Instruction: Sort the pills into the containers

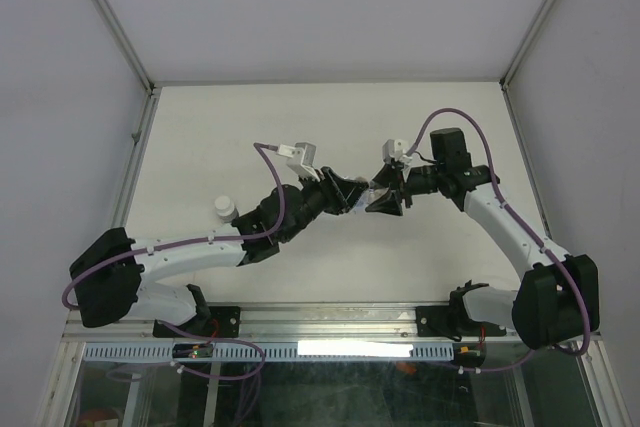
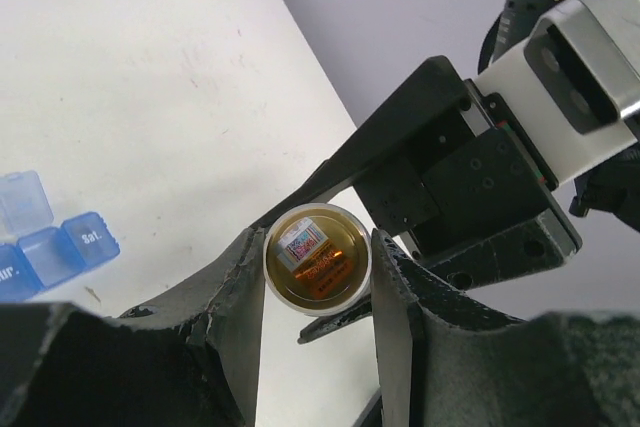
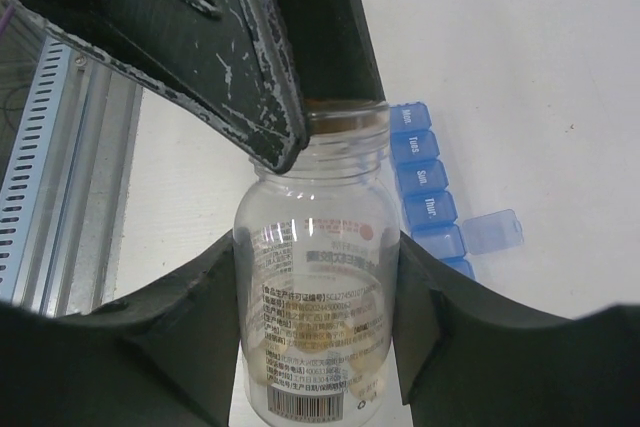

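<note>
A small clear bottle (image 3: 315, 297) is held between both grippers over the middle of the table (image 1: 440, 137). My right gripper (image 3: 318, 247) is shut on its body. My left gripper (image 2: 317, 247) is shut on its gold cap, and the left wrist view looks straight at the round face of the cap, with an orange and white label on it. The pills (image 3: 365, 362) show as a few yellow-tan shapes through the bottle's clear side. The containers (image 3: 425, 187) are a blue strip of day-marked compartments on the table beside the bottle, with one lid (image 3: 495, 230) flipped open. In the top view the left gripper (image 1: 350, 193) and right gripper (image 1: 385, 202) meet tip to tip.
A small bottle with a white round top stands on the table just behind the left forearm. The containers (image 2: 50, 237) also show at the left edge of the left wrist view. White walls close the table on three sides, and a metal rail (image 1: 330, 322) runs along the near edge.
</note>
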### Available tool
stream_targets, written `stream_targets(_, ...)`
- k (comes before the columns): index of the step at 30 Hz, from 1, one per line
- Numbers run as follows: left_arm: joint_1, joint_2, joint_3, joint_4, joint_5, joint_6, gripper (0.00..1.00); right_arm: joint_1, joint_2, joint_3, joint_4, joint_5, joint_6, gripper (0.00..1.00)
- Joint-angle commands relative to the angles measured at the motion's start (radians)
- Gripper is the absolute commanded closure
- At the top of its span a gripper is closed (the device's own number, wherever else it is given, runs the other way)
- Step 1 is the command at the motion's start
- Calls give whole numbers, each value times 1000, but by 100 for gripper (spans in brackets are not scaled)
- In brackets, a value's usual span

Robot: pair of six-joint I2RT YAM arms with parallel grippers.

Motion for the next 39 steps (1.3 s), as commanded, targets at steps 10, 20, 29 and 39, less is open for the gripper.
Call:
stream_targets(10, -8, -61, 124, -211, -237, -139, 100, 9, -56, -12, 93, 41, 81, 100)
stream_targets(20, 61, -53, 148, -282, -225, -29, 100, 10, -64, -8, 98, 36, 99, 100)
stream_targets(29, 456, -47, 69, -513, -8, 102, 97, -5, -69, -9, 101, 35, 98, 100)
stream_targets(39, 584, 204, 91, -530, -35, 220, 84, -13, -47, -12, 101, 46, 95, 100)
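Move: Over open table, past the far-left side of the pill box, lies the spot the capped-finger left hand is heading for: about 12 cm ahead, 22 cm left and 20 cm below. The pill box is some 8 cm left and 5 ahead, about 20 below; the white bottle stands about 32 cm left, level fore and aft. The held pill bottle's middle is roughly 4 cm right, 2 back and 3 below. From the right hand that spot is about 13 cm ahead, 26 left and 17 below. Drawing the cap away from the pill bottle's mouth, the left hand first eases a couple of centimetres left, forward and up, then sweeps quickly left and forward, over the pill box, and drops, some 22 cm left overall and 14 down. Its wrist swings counter-clockwise, rolls and tips down some 20-30 degrees, fingers keeping the cap. The right hand keeps gripping the bottle, nearly still. ##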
